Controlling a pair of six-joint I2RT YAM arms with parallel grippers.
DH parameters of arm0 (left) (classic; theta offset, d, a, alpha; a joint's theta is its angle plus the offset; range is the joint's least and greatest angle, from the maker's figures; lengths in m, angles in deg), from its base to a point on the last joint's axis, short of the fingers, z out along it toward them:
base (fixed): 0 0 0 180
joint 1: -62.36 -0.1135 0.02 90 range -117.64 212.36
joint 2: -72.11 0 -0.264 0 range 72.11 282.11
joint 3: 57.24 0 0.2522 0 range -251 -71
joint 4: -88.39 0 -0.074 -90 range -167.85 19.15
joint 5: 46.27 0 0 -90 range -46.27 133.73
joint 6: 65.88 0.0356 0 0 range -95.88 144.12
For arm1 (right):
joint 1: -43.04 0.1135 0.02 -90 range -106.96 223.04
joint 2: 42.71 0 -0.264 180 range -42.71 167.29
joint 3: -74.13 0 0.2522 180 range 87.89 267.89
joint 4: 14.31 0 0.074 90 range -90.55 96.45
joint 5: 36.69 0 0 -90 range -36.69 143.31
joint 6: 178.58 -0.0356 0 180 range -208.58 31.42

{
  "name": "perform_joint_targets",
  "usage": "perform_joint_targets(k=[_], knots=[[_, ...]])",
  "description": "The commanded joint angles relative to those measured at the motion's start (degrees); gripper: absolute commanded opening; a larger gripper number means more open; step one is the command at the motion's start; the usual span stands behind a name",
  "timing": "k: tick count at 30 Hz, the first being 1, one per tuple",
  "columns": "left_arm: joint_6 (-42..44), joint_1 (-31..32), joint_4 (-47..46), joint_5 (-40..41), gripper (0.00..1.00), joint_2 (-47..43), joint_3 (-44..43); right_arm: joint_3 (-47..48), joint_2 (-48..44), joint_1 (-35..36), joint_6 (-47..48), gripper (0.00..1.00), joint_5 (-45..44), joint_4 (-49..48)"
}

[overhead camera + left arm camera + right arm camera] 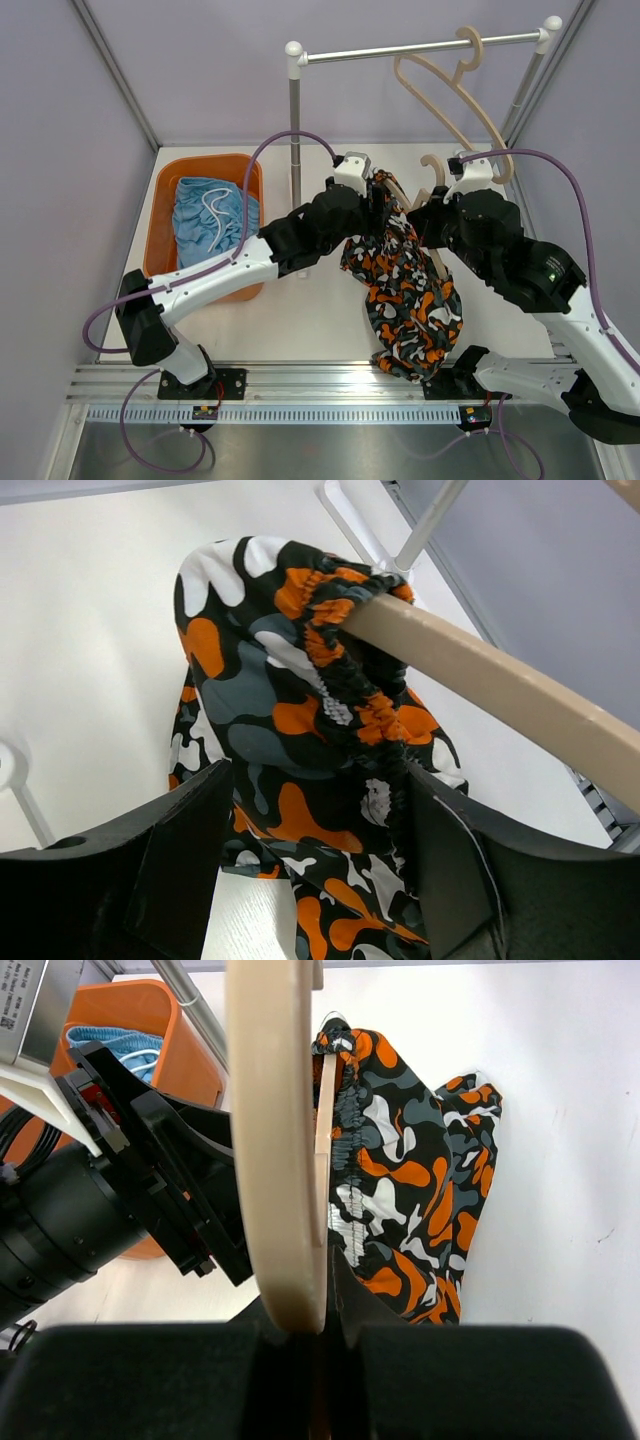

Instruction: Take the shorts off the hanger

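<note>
The camouflage shorts (410, 300) hang by their elastic waistband from a beige wooden hanger (433, 165) held above the table. My right gripper (432, 205) is shut on that hanger (272, 1140), with the shorts (400, 1170) just beyond it. My left gripper (378, 200) is open at the top of the shorts. In the left wrist view its fingers (190, 820) stand wide apart on either side of the cloth (270, 680), below the hanger arm (500, 690). The light blue shorts (205, 220) lie in the orange basket (200, 162).
A white-and-metal clothes rail (420, 47) stands at the back, its post (296, 120) beside the basket. A second, empty wooden hanger (450, 90) hangs on the rail. Purple cables loop off both arms. Grey walls close in the table on both sides.
</note>
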Motion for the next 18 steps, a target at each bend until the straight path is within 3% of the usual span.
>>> perform_joint_targets(k=[1,4,9,18], knots=[[-0.5,-1.5,-0.8,3.5,0.69,-0.6,-0.1,2.9,-1.5,0.7,-0.8,0.0,-0.9,-0.6],[-0.6,-2.0,-1.1,3.1,0.71,-1.3,0.5,2.8,-1.5,0.7,-0.9,0.0,-1.3,-0.3],[0.3,-2.0,-2.6,1.7,0.84,-3.1,2.0,2.6,-1.0,0.7,-0.8,0.0,-1.9,-0.2],[1.1,-2.0,-2.4,0.4,0.91,-5.4,2.7,2.2,-0.7,0.7,-0.8,0.0,-2.3,-0.4]])
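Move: Only about 5 cm ahead and 4 cm right of the left hand, roughly level with it, is the waistband of the camouflage shorts, hung on the far end of the held hanger. That hanger's middle is some 8 cm to the left hand's right, about level fore-and-aft and a little above. From the right hand, which grips the hanger, the waistband lies about 8 cm ahead, 4 cm left and 5 cm lower. Spreading its partly open fingers from about two-thirds to nearly full width, the left hand shifts some 2 cm left beside the waistband, away from the right gripper, dipping just under 1 cm and coming back up. Its right-hand finger still lies against the near edge of the waistband. The right hand keeps its shut grip on the hanger and stays in place. ##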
